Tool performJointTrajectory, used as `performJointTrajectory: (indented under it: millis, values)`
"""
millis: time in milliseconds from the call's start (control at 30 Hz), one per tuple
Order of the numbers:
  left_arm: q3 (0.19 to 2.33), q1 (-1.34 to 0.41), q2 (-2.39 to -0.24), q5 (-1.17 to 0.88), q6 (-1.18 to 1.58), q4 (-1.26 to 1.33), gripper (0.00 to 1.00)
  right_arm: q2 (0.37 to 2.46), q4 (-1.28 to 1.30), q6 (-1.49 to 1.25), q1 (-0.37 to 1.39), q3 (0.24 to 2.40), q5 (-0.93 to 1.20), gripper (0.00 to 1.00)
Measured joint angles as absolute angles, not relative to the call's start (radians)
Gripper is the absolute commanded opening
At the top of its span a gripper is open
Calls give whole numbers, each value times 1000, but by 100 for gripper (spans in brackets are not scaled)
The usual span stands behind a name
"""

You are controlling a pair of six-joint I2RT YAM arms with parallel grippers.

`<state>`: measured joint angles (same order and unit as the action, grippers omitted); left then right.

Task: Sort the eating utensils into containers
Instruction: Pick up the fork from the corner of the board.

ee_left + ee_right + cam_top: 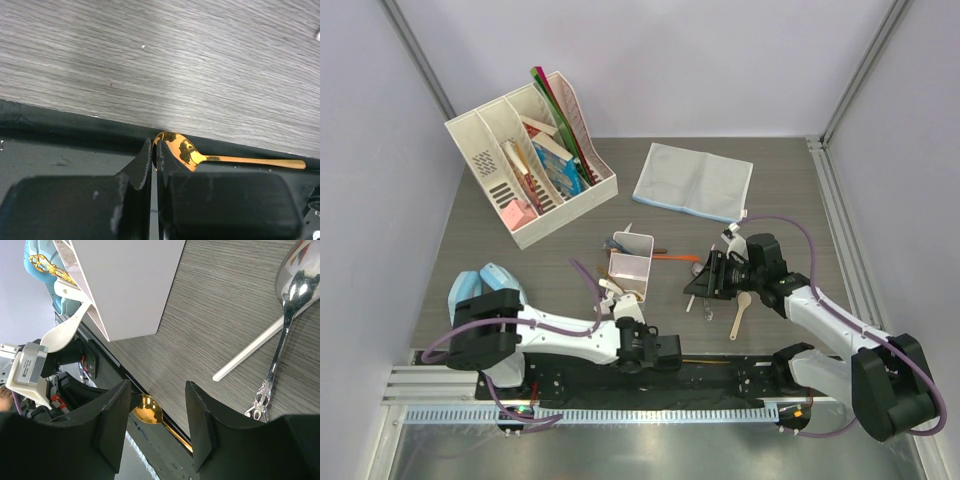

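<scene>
A gold spoon [182, 150] lies on the black strip at the table's near edge, handle pointing right. My left gripper [155, 145] is shut on the rim of its bowl; from above the gripper [672, 352] sits low by that strip. My right gripper [157, 390] stands open above the table, nothing between its fingers, with the same gold spoon [148, 410] far below. The white divided container [631, 262] stands mid-table, a white ceramic spoon [65, 330] leaning at its near end. A silver spoon [292, 290] and a wooden spoon [740, 312] lie near the right gripper [705, 282].
A white file organiser [485, 165] with books stands at the back left. A grey-blue cloth [692, 180] lies at the back middle. Blue objects [480, 282] sit by the left arm. A thin white stick [247, 355] lies beside the silver spoon. An orange-handled piece [675, 257] lies right of the container.
</scene>
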<state>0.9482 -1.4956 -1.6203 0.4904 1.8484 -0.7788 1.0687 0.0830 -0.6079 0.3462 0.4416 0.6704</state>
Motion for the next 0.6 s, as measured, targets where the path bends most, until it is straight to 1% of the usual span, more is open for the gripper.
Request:
performJointTrajectory:
  millis: [167, 300, 433, 600]
  values:
    - [950, -1506, -1605, 521, 1842, -790, 0, 1069, 83, -608, 346, 441, 670, 53]
    - [987, -1510, -1583, 565, 1831, -868, 0, 1078, 80, -608, 346, 441, 671, 53]
    - [1028, -1510, -1514, 615, 1825, -989, 0, 1086, 75, -608, 346, 441, 671, 53]
    - [1152, -1511, -1474, 686, 1822, -1196, 0, 1095, 75, -608, 346, 441, 671, 53]
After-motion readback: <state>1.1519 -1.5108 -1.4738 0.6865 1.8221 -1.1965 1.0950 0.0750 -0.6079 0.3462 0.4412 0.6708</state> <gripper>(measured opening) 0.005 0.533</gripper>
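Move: My left hand is already shut on the bowl of the golden spoon, low at the near edge of the board. From there the white container's middle is some 18 cm ahead, 6 cm to the left and barely higher, and the white spoon juts out at its near left, about 13 cm ahead and 11 cm left of my left hand. The silver spoon lies 14 cm ahead and 8 cm right. The container is about 13 cm left, 4 cm ahead and 6 cm below my waiting right hand. I lift the golden spoon with my left hand, slowly at first and then faster, about 9 cm up from the board's near edge, easing some 3 cm each to the left and forward, over towards the container. My shut fingers keep their pinch on the bowl while the wrist tips them some 10 degrees more forward. ##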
